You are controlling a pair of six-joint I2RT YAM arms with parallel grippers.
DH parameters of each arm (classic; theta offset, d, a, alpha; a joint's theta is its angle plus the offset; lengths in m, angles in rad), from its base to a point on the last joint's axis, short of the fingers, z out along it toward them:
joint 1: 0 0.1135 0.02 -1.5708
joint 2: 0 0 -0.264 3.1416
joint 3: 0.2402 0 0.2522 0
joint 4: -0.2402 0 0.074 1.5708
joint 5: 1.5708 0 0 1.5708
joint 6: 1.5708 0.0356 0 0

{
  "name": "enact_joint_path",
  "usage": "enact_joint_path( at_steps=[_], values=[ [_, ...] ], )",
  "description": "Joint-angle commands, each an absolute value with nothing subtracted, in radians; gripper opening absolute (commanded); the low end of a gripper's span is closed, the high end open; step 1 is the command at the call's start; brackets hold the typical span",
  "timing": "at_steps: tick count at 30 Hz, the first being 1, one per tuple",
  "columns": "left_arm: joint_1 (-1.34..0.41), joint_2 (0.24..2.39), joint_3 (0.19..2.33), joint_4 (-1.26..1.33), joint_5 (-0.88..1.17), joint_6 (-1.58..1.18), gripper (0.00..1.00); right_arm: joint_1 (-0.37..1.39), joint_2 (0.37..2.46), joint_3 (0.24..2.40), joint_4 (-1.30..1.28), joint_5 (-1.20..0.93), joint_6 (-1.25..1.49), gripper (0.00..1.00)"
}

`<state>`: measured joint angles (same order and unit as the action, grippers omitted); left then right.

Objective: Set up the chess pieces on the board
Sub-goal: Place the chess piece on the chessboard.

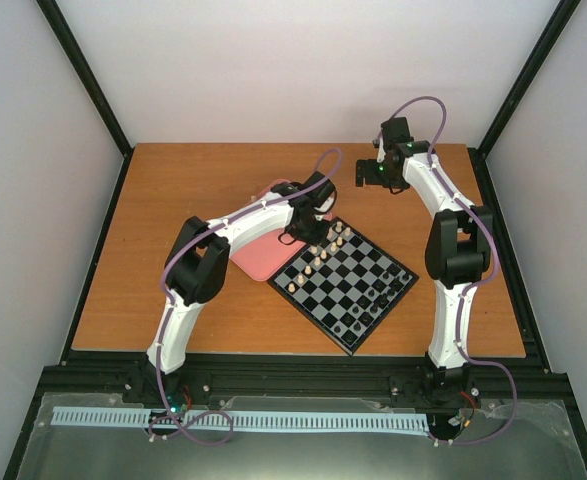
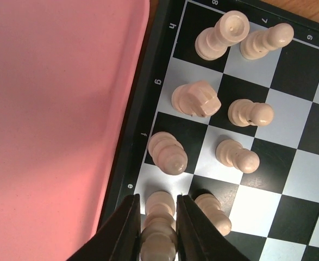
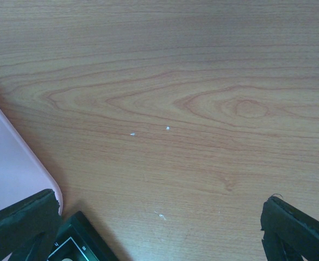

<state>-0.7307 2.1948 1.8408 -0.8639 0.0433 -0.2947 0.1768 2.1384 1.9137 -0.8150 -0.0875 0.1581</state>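
Observation:
The board [image 1: 345, 262] lies turned like a diamond at the table's middle. Several cream chess pieces [image 1: 313, 258] stand in two rows along its upper-left edge. In the left wrist view a rook [image 2: 221, 35], a knight [image 2: 197, 99] and a bishop [image 2: 168, 153] stand in the edge row, with pawns [image 2: 237, 155] beside them. My left gripper [image 2: 156, 202] is shut on a cream piece [image 2: 160, 215], whose base rests on the edge square marked e. My right gripper [image 1: 368, 175] hovers open over bare wood behind the board, its fingers [image 3: 23, 220] wide apart and empty.
A pink tray [image 1: 258, 255] lies against the board's upper-left edge and fills the left of the left wrist view [image 2: 56, 109]. Small black pieces [image 1: 373, 300] stand along the board's lower-right edge. The board's corner [image 3: 75, 239] and the tray's edge [image 3: 7, 163] show below my right gripper.

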Motion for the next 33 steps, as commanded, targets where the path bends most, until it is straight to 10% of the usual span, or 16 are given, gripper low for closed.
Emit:
enact_joint_path(
  at_steps=[1,33],
  values=[
    [-0.742,2.222,1.847,-0.849,0.031,-0.304,0.2,0.169,2.111,1.908,-0.803,-0.092,0.156,1.0],
    [-0.631,2.045,1.876,-0.918,-0.161,-0.24,0.7,0.169,2.115,1.919,-0.804,-0.105,0.163,1.0]
  ],
)
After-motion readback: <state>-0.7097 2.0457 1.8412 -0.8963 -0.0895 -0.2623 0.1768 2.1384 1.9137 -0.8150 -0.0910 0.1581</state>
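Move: The tall light chess piece is between the left hand's nearly shut fingertips, its middle right under them by about 2 cm, on the fourth square in from the board's far corner. From this hand, the bishop stands about 2 cm ahead and 2 cm right, the nearest pawn 2 cm back and 2 cm right, and the pink tray's middle 3 cm ahead and 10 cm left. From the idle right hand, the tall piece lies about 15 cm back, 16 cm left and 8 cm lower. The left hand eases down about 1 cm over the tall piece while its fingers spread, letting go of the piece's upper part on its square between the bishop and the empty end of the back row. After a short pause it lifts away ever faster, some 8 cm up from that low point, drifting about 3 cm left towards the tray and a little forward, the fingertips swinging forward by 10 degrees and the gap widening to well over half. ##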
